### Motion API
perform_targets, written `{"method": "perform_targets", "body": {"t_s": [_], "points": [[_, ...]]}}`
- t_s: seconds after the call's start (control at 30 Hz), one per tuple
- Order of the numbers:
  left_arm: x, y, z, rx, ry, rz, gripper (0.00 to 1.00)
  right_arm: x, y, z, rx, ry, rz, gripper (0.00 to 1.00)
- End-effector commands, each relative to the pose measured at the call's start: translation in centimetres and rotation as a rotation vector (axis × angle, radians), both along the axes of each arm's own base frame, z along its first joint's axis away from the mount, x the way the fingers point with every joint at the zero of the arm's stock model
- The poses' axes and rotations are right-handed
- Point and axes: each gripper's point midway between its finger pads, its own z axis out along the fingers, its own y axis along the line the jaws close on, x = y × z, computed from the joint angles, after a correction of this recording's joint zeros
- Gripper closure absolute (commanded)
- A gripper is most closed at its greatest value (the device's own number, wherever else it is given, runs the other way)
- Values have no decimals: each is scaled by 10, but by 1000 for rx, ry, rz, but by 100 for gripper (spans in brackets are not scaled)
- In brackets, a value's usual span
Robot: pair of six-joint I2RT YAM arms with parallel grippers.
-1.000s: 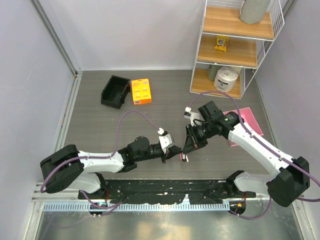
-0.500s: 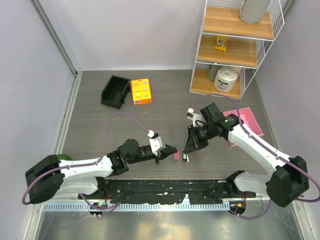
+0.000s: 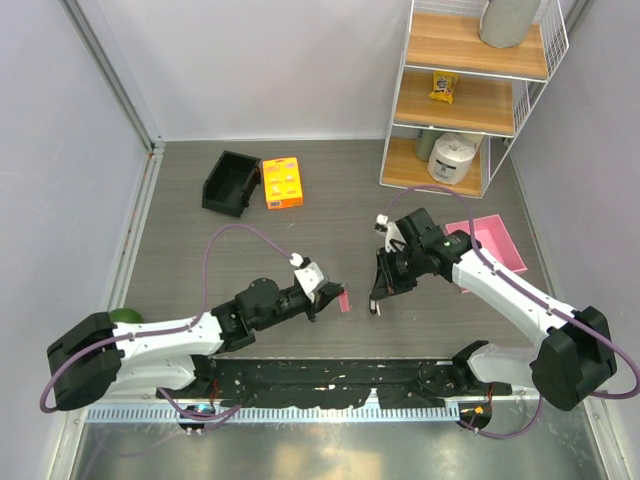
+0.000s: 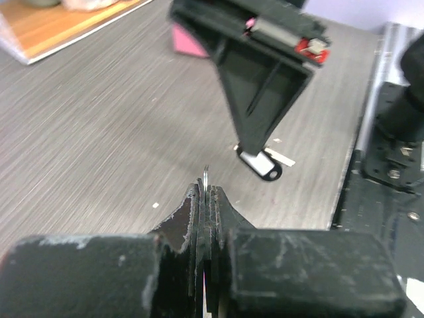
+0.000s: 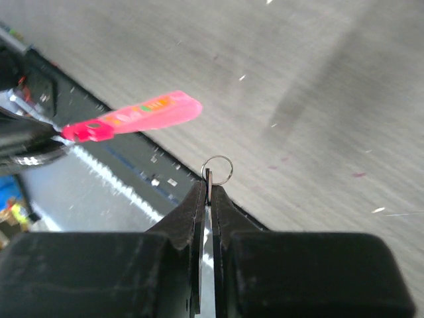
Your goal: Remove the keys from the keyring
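Note:
The keyring's pink-red tag [image 3: 344, 301] sticks out flat from my left gripper [image 3: 335, 298], which is shut on its near end. In the right wrist view the tag [image 5: 136, 116] hangs in the air at the left. From the left wrist only a thin sliver shows past the left gripper [image 4: 207, 189]. My right gripper [image 3: 378, 298] points down just right of the tag, shut on a black-headed key [image 3: 377, 309]. The key [image 4: 264, 163] hangs under it, apart from the tag. A small metal ring [image 5: 217, 169] sits at the tip of the right gripper [image 5: 209, 182].
A black bin [image 3: 230, 182] and an orange box [image 3: 282, 182] lie at the back left. A pink tray [image 3: 490, 245] sits behind the right arm, with a wooden shelf unit [image 3: 470, 90] at the back right. The black base rail [image 3: 330, 380] runs along the near edge.
My left gripper has pulled back to the left with the pink tag, opening a gap to the key. The right gripper has hardly moved and keeps the key.

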Motion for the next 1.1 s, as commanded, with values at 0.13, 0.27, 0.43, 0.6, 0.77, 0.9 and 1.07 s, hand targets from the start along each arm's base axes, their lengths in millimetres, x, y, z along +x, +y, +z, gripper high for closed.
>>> {"method": "perform_targets", "body": {"t_s": [0.13, 0.27, 0.43, 0.6, 0.77, 0.9, 1.07], "points": [[77, 54, -10, 33, 267, 435, 100, 97, -7, 13, -103, -364, -242, 91], [97, 65, -20, 50, 346, 478, 100, 128, -15, 26, -163, -445, -329, 43], [107, 78, -18, 82, 353, 543, 97, 137, -30, 54, -169, -563, -410, 5], [110, 90, -11, 76, 375, 593, 40, 136, -57, 72, -190, -657, -542, 5], [105, 118, 16, 46, 352, 680, 0, 130, -80, 113, -152, -790, -642, 5], [98, 169, 54, -28, 371, 892, 0, 110, -102, 141, -131, -854, -700, 5], [74, 225, 104, -32, 322, 1040, 0, 77, -133, 209, -62, -1013, -751, 4]]}}
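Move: The left gripper holds the pink strap; its open patch of table lies about 8 cm ahead, 3 left and some 15 below. The right's held black key hangs roughly 7 cm right, 2 back and 6 below; the yellow box stands 28 ahead, 12 left. From the right gripper, the key's patch is about 8 ahead, 4 left and 11 below; the pink strap is level ahead, 6 left, 3 above. Sweep both closed grippers forward about 10 cm over the bare table, the left also going left and sinking a little, turning counter-clockwise. Open the right wide late in this sweep to let go of the key, then lift it some 15 cm, rightward, tipping fingers up. Once the left stops advancing, open it off the strap, then draw it left and up. ##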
